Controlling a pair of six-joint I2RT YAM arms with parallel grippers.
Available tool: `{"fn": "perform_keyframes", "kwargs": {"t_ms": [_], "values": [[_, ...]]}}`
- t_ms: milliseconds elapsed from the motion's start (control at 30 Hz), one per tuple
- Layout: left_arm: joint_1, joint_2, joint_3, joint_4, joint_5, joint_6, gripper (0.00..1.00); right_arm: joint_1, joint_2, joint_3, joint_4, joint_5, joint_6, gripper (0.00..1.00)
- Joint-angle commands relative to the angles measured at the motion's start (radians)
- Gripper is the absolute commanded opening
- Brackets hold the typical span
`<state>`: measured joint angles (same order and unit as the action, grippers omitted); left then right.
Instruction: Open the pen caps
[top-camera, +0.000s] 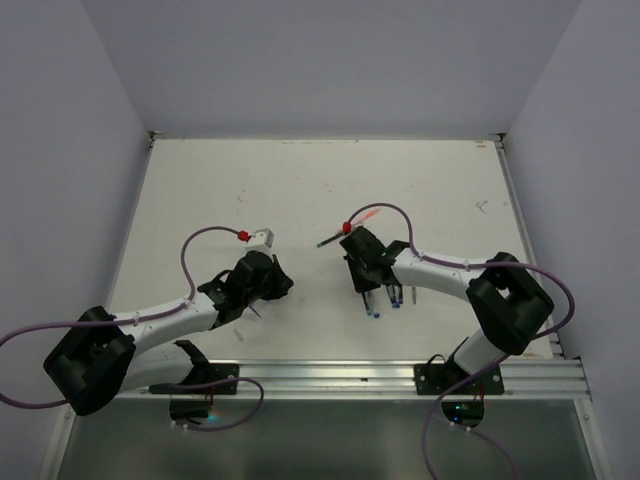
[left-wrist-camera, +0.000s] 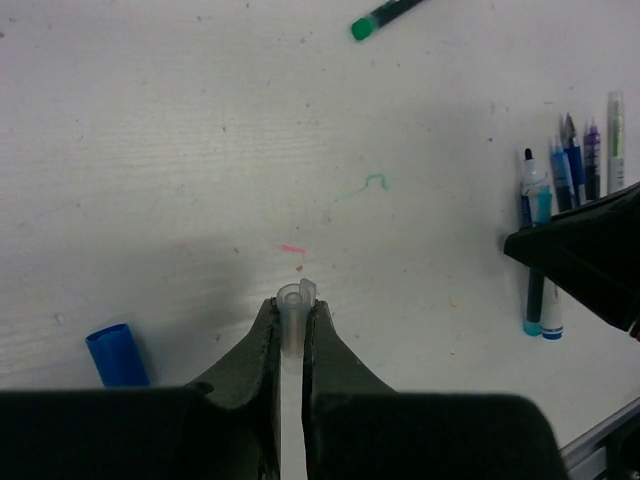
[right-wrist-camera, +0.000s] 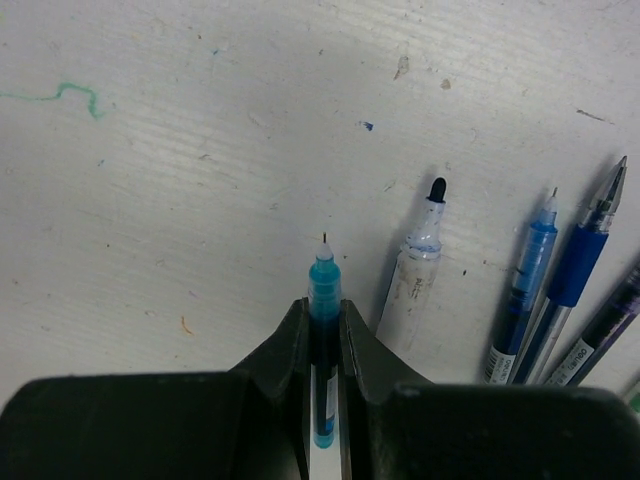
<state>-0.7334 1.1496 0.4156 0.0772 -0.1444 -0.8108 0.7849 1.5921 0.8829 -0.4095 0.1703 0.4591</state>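
My left gripper (left-wrist-camera: 291, 312) is shut on a small translucent pen cap (left-wrist-camera: 292, 298), held upright just above the table; from above the gripper (top-camera: 262, 285) sits left of centre. A loose blue pen cap (left-wrist-camera: 117, 354) lies to its left. My right gripper (right-wrist-camera: 323, 318) is shut on a teal pen (right-wrist-camera: 324, 285) whose bare fine tip points away, with no cap on it. In the top view the right gripper (top-camera: 370, 275) hovers over a row of pens (top-camera: 386, 300).
Beside the teal pen lie a worn white marker (right-wrist-camera: 415, 270) and uncapped blue pens (right-wrist-camera: 530, 280). A dark pen with a green end (left-wrist-camera: 385, 17) lies farther out. An orange-red item (top-camera: 372, 213) lies behind the right wrist. The metal rail (top-camera: 400, 375) runs along the near edge.
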Motion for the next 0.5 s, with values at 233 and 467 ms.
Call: {"fn": "perform_keyframes", "kwargs": {"t_ms": [233, 467], "values": [[0.002, 0.035, -0.035, -0.116, -0.101, -0.044, 0.0, -0.009, 0.011, 0.021, -0.015, 0.051, -0.005, 0.22], [0.002, 0.007, -0.051, -0.172, -0.15, -0.068, 0.01, -0.007, -0.015, 0.011, -0.005, 0.038, -0.011, 0.41]]}}
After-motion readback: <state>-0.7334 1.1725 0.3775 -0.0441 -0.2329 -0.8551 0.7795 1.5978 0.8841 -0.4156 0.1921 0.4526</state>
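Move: The left hand, still pinching a clear cap, is headed for the cap group: the open blue cap lies about 5 cm to its left, 2 cm back and 5 cm below, and a clear cap with a blue end lies some 7 cm left and 4 cm back. The right hand holds the teal pen between its pads, close over the table; the white marker is about 2 cm to its right and the blue gel pen about 6 cm right, both roughly level fore and aft. Down about 4 cm and left some 3.5 cm, drawing slightly back, the left hand carries its pinched clear cap in beside the blue cap, tilting roughly 10 degrees and levelling off low. The right hand all but stays in place and opens its fingers from nearly shut to over a third, letting go of the teal pen, its right fingertip coming against the white marker. ##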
